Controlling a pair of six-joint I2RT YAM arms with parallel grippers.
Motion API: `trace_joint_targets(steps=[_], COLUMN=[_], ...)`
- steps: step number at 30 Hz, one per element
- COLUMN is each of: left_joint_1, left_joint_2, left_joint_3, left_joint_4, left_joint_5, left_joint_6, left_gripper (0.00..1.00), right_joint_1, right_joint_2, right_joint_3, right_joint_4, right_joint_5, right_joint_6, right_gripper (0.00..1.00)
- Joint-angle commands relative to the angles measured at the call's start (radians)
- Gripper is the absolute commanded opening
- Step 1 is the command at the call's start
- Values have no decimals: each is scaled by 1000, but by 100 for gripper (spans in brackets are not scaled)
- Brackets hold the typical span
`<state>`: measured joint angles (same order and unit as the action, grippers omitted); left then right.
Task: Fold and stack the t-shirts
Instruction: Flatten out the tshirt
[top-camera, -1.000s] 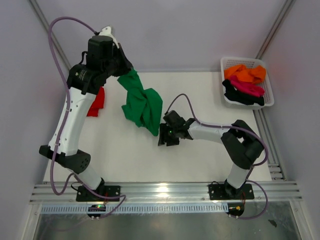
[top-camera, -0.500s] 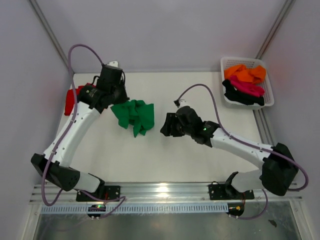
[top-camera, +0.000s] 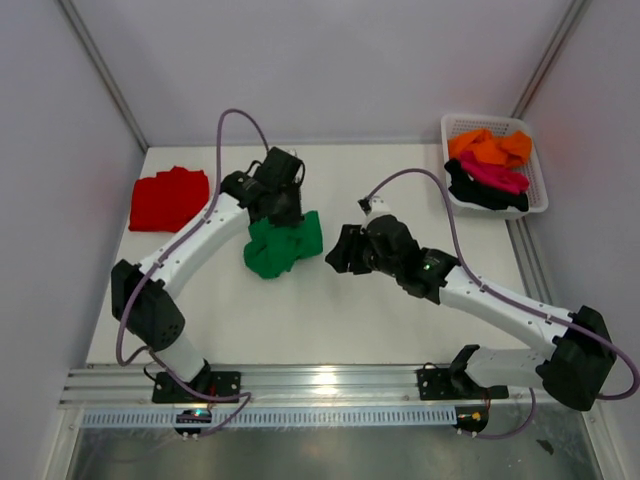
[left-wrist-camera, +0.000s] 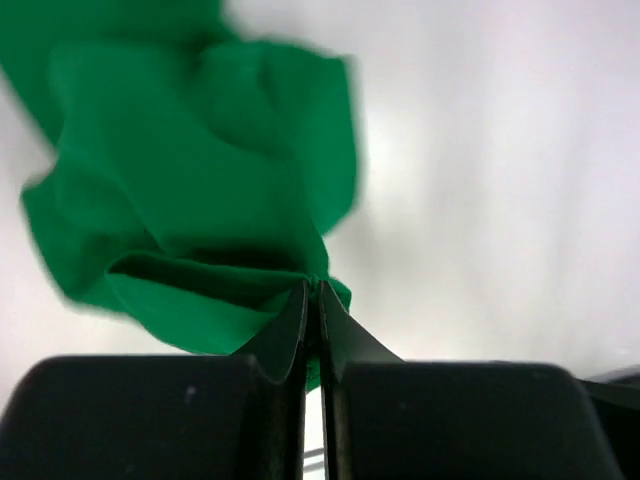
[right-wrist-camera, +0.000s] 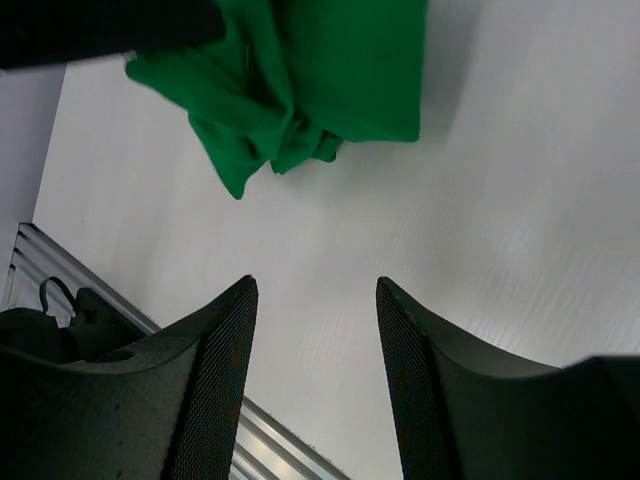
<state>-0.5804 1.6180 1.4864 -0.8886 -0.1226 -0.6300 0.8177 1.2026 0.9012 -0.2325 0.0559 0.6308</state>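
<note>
A crumpled bright green t-shirt (top-camera: 283, 245) lies bunched on the white table, left of centre. My left gripper (top-camera: 283, 212) hangs over its far edge and is shut on a pinch of the green cloth (left-wrist-camera: 200, 190), with the fingertips (left-wrist-camera: 313, 286) pressed together on a fold. My right gripper (top-camera: 338, 250) hovers just right of the green shirt, apart from it. It is open with nothing between its fingers (right-wrist-camera: 315, 285), and the green shirt (right-wrist-camera: 300, 80) lies ahead of them. A red t-shirt (top-camera: 168, 198) lies flat at the far left. Orange (top-camera: 490, 147), magenta (top-camera: 497, 176) and black (top-camera: 480, 193) t-shirts sit in the basket.
The white mesh basket (top-camera: 540, 170) stands at the back right corner of the table. Grey walls enclose the table on three sides. An aluminium rail (top-camera: 330, 382) with both arm bases runs along the near edge. Purple cables loop above each arm.
My left arm swung from the far left toward the middle, bringing the green shirt down into a bunch on the table and uncovering the red shirt. My right arm rose higher above the table.
</note>
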Motion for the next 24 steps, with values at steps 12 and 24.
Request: trace_joint_targets(steps=[12, 24], left_joint_1=[-145, -174], left_joint_2=[155, 99], left_joint_3=[735, 527], left_joint_4=[103, -9], left_joint_5=[359, -39], left_joint_6=[-14, 96], left_gripper=[0, 51], right_joint_1=[52, 126], right_joint_2=[118, 288], right_joint_3=[-10, 105], right_joint_4=[160, 174], right_joint_5=[-19, -42], right_joint_6=[33, 12], right_gripper=[56, 56])
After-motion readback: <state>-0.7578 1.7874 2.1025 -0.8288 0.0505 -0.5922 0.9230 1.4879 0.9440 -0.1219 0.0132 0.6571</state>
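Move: The shut left gripper still holds the green t-shirt, whose bulk hangs and lies about 12 cm below it, some 3 cm to its left and 1 cm ahead. The bare table it is carried to lies about 13 cm right, 5 cm ahead and 17 cm down; the folded red t-shirt is roughly 30 cm left and 11 cm ahead. From the half-open right gripper, the green t-shirt's middle is some 15 cm left, 8 cm ahead and 16 cm below. Swing the left gripper up about 24 cm and some 16 cm to the right, keeping its pinch on the green t-shirt while the wrist tips the fingers outward to the right; then sink some 6 cm and open the fingers nearly halfway to let the cloth go. Meanwhile bring the half-open right gripper down and left, about 7 cm, on the near side of the t-shirt. ##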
